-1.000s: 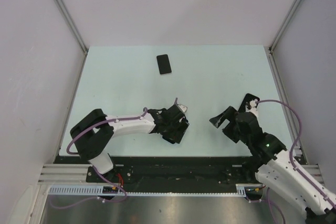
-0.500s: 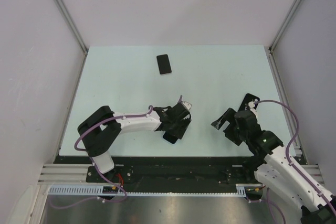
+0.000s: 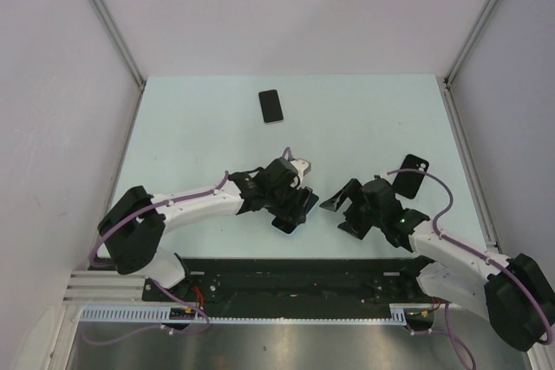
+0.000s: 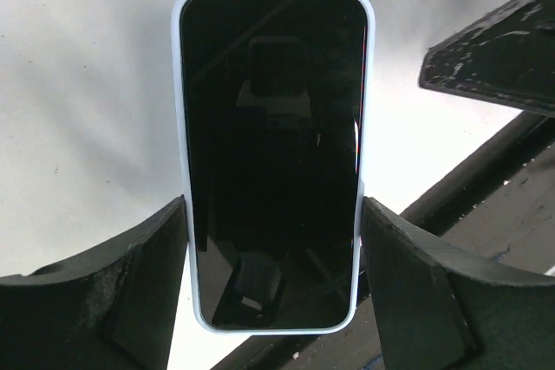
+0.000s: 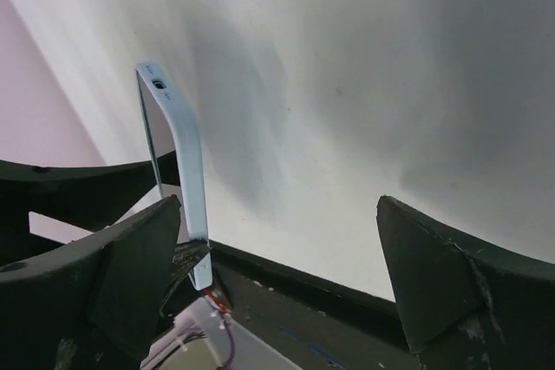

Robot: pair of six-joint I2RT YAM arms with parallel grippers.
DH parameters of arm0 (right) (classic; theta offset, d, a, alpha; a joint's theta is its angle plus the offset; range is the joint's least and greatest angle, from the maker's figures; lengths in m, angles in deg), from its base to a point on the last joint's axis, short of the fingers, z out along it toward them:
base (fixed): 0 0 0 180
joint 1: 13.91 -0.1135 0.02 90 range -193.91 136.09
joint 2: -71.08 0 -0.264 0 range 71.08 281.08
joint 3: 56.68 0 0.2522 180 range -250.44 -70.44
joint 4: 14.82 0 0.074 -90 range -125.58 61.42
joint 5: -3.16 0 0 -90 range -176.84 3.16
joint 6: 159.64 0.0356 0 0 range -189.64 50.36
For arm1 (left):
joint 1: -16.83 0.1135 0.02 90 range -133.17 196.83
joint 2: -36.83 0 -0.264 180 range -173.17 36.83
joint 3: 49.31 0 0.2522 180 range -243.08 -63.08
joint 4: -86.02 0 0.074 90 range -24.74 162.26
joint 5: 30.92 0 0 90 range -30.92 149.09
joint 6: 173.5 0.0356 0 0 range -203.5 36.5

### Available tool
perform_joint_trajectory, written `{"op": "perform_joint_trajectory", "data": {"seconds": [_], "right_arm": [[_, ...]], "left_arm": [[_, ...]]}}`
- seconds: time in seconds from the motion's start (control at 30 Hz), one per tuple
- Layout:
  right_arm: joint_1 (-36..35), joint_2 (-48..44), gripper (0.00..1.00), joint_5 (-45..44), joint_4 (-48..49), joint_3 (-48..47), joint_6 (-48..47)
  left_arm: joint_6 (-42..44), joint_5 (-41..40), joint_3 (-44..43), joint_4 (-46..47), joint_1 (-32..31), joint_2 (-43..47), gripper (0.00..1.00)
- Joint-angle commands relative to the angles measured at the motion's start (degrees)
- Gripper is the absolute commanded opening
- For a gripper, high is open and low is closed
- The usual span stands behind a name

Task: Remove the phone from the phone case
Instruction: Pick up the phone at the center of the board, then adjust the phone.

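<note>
A phone with a dark screen (image 4: 273,127) sits in a pale blue phone case (image 4: 179,110). My left gripper (image 4: 273,288) is shut on the case's long edges near its lower end and holds it above the table's near edge (image 3: 293,211). In the top view, my right gripper (image 3: 345,207) stands open just right of it. In the right wrist view the case's side edge (image 5: 189,171) rises beside the left finger (image 5: 113,275). Nothing lies between that gripper's (image 5: 277,275) fingers.
A black phone-shaped item lies flat at the back of the table. A black phone-shaped item (image 3: 409,176) lies beyond my right arm. A black rail (image 3: 286,268) runs along the near edge, and walls close in both sides.
My left gripper closed from wide open onto the cased phone and lifted it. My right arm swung left toward it, uncovering the black item on the table.
</note>
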Motion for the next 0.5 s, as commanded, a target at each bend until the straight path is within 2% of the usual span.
{"op": "perform_joint_trajectory", "data": {"seconds": [0.0, 0.23, 0.27, 0.37, 0.47], "right_arm": [[0.00, 2.91, 0.98, 5.15, 23.61, 4.30, 9.57], [-1.49, 8.01, 0.84, 7.00, 35.34, 5.63, 12.49], [-1.75, 8.71, 0.77, 7.18, 37.18, 5.54, 12.66], [-2.72, 12.31, 0.64, 7.79, 40.35, 5.28, 13.80], [-2.99, 16.00, 0.61, 9.29, 44.21, 4.93, 14.25]], "left_arm": [[0.17, 6.02, 1.21, 4.24, 1.79, 3.11, 0.56], [-0.62, 8.84, 2.01, 5.65, 1.96, 3.63, 0.55], [-0.71, 9.01, 1.92, 5.82, 1.97, 3.72, 0.55], [-1.23, 10.24, 1.66, 6.18, 2.40, 4.68, 0.55], [-1.41, 11.21, 1.13, 6.09, 3.19, 6.17, 0.56]]}}
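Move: The phone is already in the left gripper, held by its long edges off the table, its middle about 1 cm ahead and 1 cm to the right of that hand. From the open right gripper, the phone's middle is roughly 9 cm to the left and 1 cm ahead, at about the same height. The phone case lies on the table some 24 cm to the right gripper's right, 16 cm farther out and about 6 cm lower. Bring the right gripper left about 6 cm, rising and reaching forward some 2 cm each, so its fingers straddle the phone's free forward-right part, one over the screen side and one behind. Roll it about 20 degrees, left side up, and close the fingers partway. Keep the left gripper's hold, easing back about 1 cm with a slight tilt. ##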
